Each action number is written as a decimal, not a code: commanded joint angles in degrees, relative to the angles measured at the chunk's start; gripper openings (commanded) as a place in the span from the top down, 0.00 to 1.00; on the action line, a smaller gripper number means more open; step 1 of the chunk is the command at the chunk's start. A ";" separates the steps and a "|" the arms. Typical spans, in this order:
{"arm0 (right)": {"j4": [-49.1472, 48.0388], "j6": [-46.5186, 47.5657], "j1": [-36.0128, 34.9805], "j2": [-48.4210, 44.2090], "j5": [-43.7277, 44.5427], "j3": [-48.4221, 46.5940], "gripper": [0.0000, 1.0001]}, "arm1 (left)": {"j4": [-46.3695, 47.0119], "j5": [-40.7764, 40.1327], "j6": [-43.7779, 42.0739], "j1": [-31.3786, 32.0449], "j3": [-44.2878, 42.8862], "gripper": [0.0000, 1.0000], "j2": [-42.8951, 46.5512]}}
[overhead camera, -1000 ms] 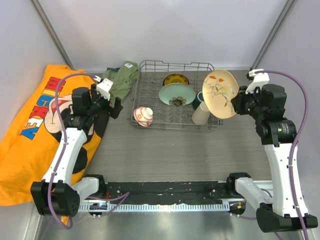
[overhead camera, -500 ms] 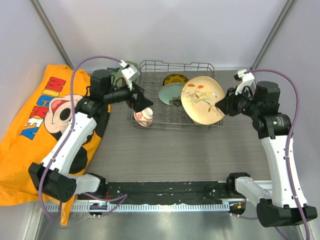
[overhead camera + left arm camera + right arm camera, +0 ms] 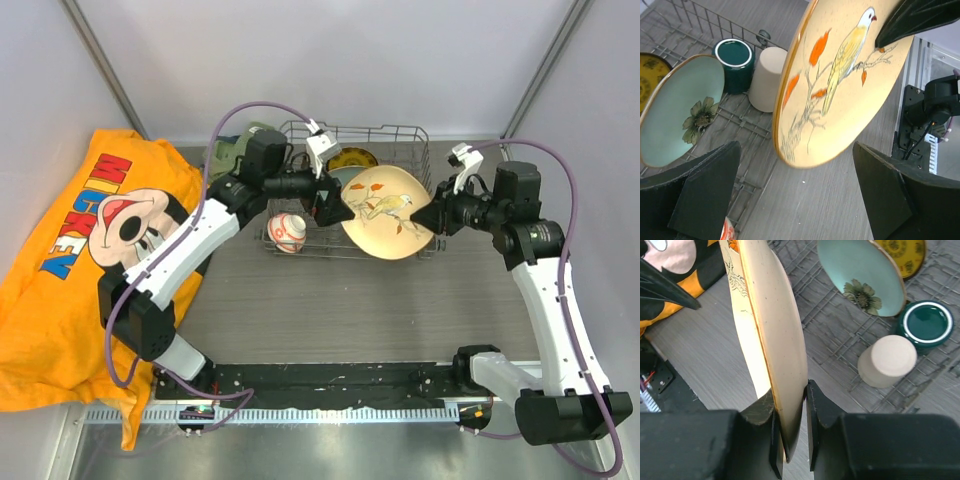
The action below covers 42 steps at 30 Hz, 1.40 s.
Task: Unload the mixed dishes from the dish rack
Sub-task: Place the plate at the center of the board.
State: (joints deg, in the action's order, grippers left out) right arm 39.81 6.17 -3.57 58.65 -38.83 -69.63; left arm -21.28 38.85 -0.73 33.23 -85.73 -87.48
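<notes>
My right gripper (image 3: 432, 214) (image 3: 792, 432) is shut on the rim of the cream bird-painted plate (image 3: 385, 212) (image 3: 776, 325), which hangs tilted over the front edge of the dish rack (image 3: 300, 150). My left gripper (image 3: 326, 197) (image 3: 795, 195) stands open at the plate's left rim (image 3: 845, 75), which lies just ahead of its fingers (image 3: 705, 195) without touching. In the rack stand the pale green plate (image 3: 682, 110) (image 3: 860, 275), small yellow plate (image 3: 352, 158), teal mug (image 3: 734, 57) (image 3: 926, 322) and beige cup (image 3: 767, 77) (image 3: 887, 360). The red-orange bowl (image 3: 287, 232) sits at the rack's front left.
An orange printed T-shirt (image 3: 70, 260) covers the table's left side. A green cloth (image 3: 225, 155) lies bunched by the rack's left end. Bare grey tabletop (image 3: 350, 310) runs between the rack and the arm bases.
The left arm swung right from over the T-shirt to the plate's left rim. The right gripper carried the plate left and forward off the rack's right end.
</notes>
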 commanded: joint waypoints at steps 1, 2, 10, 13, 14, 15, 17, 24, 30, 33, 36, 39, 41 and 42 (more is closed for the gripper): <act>-10.28 0.15 -1.69 -0.21 -7.14 -1.13 0.99 | 2.03 -1.41 -1.38 2.27 -3.65 0.00 -2.69; -10.37 0.33 -1.87 0.14 -7.49 -1.04 0.99 | 2.38 -1.58 -1.38 2.54 -3.82 0.00 -3.13; -11.69 1.65 -3.28 0.32 -11.18 0.72 0.99 | 2.47 2.97 -0.68 3.07 -4.53 0.14 -5.77; -11.77 2.17 -3.46 0.67 -11.44 1.16 0.99 | 2.38 5.26 -0.94 3.07 -3.65 0.36 -5.33; -11.60 2.61 -3.46 0.67 -11.44 1.33 0.99 | 2.47 5.53 -1.02 3.07 -3.39 0.48 -5.16; -11.69 2.79 -3.46 0.85 -11.53 1.42 0.99 | 2.38 5.88 -1.03 3.07 -3.13 0.55 -4.89; -11.60 3.14 -3.46 1.11 -11.88 2.03 0.99 | 2.99 6.67 -0.50 3.07 -1.99 0.75 -4.10; -11.25 4.98 -3.55 1.29 -11.88 3.79 0.89 | 6.69 9.22 3.54 3.07 3.28 1.00 -0.59; -10.11 6.13 -3.55 0.50 -11.18 4.76 0.63 | 11.86 8.61 8.10 3.07 8.73 1.00 2.92; -9.49 6.57 -3.55 0.15 -10.83 5.03 0.50 | 13.71 7.04 10.48 3.07 11.10 1.00 4.07; -8.09 7.62 -3.54 -0.38 -10.57 4.85 0.37 | 14.24 3.70 11.37 2.98 13.48 1.00 5.65; -7.29 8.15 -3.55 -0.64 -10.39 4.94 0.31 | 14.42 2.37 12.07 2.80 15.76 1.00 6.80; -6.86 8.33 -3.55 -0.82 -9.69 4.76 0.29 | 14.34 2.46 13.03 2.36 17.78 1.00 7.41; -6.77 8.41 -3.46 -1.17 -9.43 4.67 0.29 | 13.99 2.63 13.38 2.10 18.49 1.00 7.68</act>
State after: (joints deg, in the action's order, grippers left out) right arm 33.47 13.39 -6.81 59.37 -48.38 -63.96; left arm -15.51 39.81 9.06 36.12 -67.83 -85.17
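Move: The bird plate, already pinched by its right rim in the right hand, has its middle about 8 cm left of that hand, 2 cm ahead and 3 cm lower; from the empty left hand it is some 10 cm to the right, 1 cm back and 3 cm lower. In the rack, the cream cup stands about 12 cm ahead of the right hand, 1 cm left and 24 cm below. The green plate is roughly 18 cm ahead of the left hand, 4 cm right and 20 cm below. The wide-open left hand goes about 3 cm right and 3 cm down onto the near rim of the bird plate while the right hand, keeping its grip, brings the plate some 3 cm to the left and turns counter-clockwise, and the left fingers pinch the rim so that both hands hold the plate. The left hand then draws the plate back about 4 cm, down 6 cm and a little left, its wrist tipping some 15 degrees, as the right fingers open late on and let go, the right hand staying close beside the plate. ##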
